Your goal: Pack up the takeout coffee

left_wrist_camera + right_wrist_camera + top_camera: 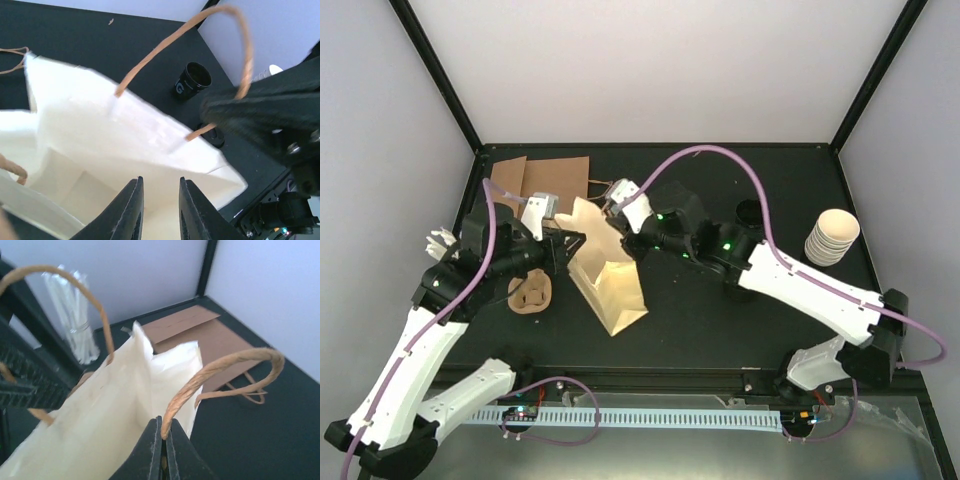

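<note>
The cream paper bag [607, 283] stands open in the middle of the table, leaning. My right gripper [164, 422] is shut on the base of one brown loop handle [220, 367] at the bag's rim; the top view shows this gripper [613, 210] at the bag's far side. My left gripper [161, 182] hovers over the bag's mouth [100, 165], jaws a little apart and nothing between them. It sits at the bag's left edge in the top view [570, 243]. The takeout coffee cups, cream and stacked [831, 237], stand far right, apart from both grippers.
Flat brown paper bags [545, 180] lie at the back left. A brown pulp cup carrier [530, 293] sits left of the bag. Black lids [192, 80] are to the right of the bag. A jar of white straws [75, 320] stands at the left wall.
</note>
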You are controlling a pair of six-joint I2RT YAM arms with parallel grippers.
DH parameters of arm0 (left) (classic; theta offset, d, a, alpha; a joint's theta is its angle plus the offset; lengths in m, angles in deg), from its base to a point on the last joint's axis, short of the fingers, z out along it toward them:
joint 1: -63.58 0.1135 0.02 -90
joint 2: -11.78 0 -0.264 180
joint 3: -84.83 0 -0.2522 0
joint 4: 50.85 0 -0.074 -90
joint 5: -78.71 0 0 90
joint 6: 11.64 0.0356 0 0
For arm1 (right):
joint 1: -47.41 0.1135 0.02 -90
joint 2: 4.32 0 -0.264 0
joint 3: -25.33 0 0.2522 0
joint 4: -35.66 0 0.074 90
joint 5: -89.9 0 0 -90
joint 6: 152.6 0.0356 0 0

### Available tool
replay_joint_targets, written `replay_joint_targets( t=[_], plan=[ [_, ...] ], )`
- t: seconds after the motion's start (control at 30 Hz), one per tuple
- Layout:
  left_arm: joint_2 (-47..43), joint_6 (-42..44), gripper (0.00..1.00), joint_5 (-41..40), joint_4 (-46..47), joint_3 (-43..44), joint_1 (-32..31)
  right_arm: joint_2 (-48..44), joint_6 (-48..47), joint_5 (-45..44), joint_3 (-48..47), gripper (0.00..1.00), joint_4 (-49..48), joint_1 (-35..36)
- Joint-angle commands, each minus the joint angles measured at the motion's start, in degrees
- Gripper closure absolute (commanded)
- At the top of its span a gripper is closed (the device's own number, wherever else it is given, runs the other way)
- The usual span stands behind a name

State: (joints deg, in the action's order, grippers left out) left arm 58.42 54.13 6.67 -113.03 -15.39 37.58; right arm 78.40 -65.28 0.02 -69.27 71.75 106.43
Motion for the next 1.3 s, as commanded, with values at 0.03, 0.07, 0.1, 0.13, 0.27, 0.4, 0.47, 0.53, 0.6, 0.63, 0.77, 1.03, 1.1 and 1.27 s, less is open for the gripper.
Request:
replay_joint_targets(
  t=[0.03,0.07,0.1,0.13,0.27,0.4,0.47,0.53,0.6,0.63,0.77,1.03,1.1,1.27],
  plan=[
    [3.28,0.01,0.78,2.39,5.14,3.40,-0.04,-4.65,5.34,-10.43,0.23,0.99,-0.35,-1.85],
    [4.08,0.09,0.78,2.62,5.75,4.01,0.00,-4.95,6.15,-12.30,-0.02,0.99,0.32,-2.08],
    [4.96,0.19,0.78,2.95,6.45,4.43,-0.01,-5.22,7.00,-13.95,-0.21,0.99,0.86,-2.32],
    [6.08,0.37,0.78,3.22,7.19,5.04,0.01,-5.46,7.94,-15.63,-0.40,0.99,1.52,-2.60],
    [10.96,1.46,0.78,4.19,9.36,8.07,0.07,-6.21,10.31,-20.89,-0.13,0.99,2.59,-3.51],
    [15.94,2.68,0.79,5.32,11.38,10.94,0.33,-6.27,12.44,-26.74,0.40,0.99,3.80,-4.23],
    [18.65,3.52,0.79,5.48,12.05,12.63,0.59,-6.49,13.70,-27.81,0.78,0.99,3.87,-5.20],
    [21.16,4.48,0.79,5.69,12.60,14.54,0.91,-6.47,14.75,-28.11,1.01,0.99,3.58,-6.34],
    [23.79,5.51,0.80,6.13,12.44,17.00,1.36,-6.15,15.80,-29.38,0.78,0.99,3.33,-6.98],
    [25.11,6.10,0.80,6.28,12.40,18.32,1.55,-5.85,16.18,-30.18,0.61,0.99,3.46,-7.26],
    [29.66,7.29,0.80,7.97,13.06,22.05,2.80,-5.05,17.47,-32.92,-0.44,0.99,4.29,-7.96],
    [35.55,9.25,0.81,16.57,19.71,21.20,3.67,-5.89,15.91,-34.18,2.93,0.99,3.12,-7.96],
    [36.55,9.20,0.81,18.32,21.25,20.17,3.72,-6.05,15.69,-35.28,4.02,0.99,3.15,-8.00],
    [37.87,9.42,0.73,17.99,19.31,20.44,3.68,-7.04,14.99,-35.92,6.18,0.99,3.28,-7.99]
  ],
)
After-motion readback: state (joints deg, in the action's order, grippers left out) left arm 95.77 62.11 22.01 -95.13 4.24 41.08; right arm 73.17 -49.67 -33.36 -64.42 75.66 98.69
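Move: The clear table in the middle lies about 14 cm ahead, 15 cm right and 32 cm below the left hand; from the right hand, 11 cm ahead and 7 cm right. The paper bag both hold hangs 3 cm ahead, 5 cm right of the left hand, 17 cm down. The cup tray is 9 cm ahead and 14 cm left of the left hand, the flat brown bag 30 cm ahead and 12 cm left, the black cup 17 cm ahead and 28 cm right of the right hand. Forward and to the right, both hands carry the paper bag together away from the cup tray, the left about 15 cm forward and 9 cm right, the right more sideways while turning some 45 degrees clockwise. Both rise 3 cm or so, then sink again near the end. The right keeps its handle pinched; the left stays hooked through the other, fingers slightly open. ##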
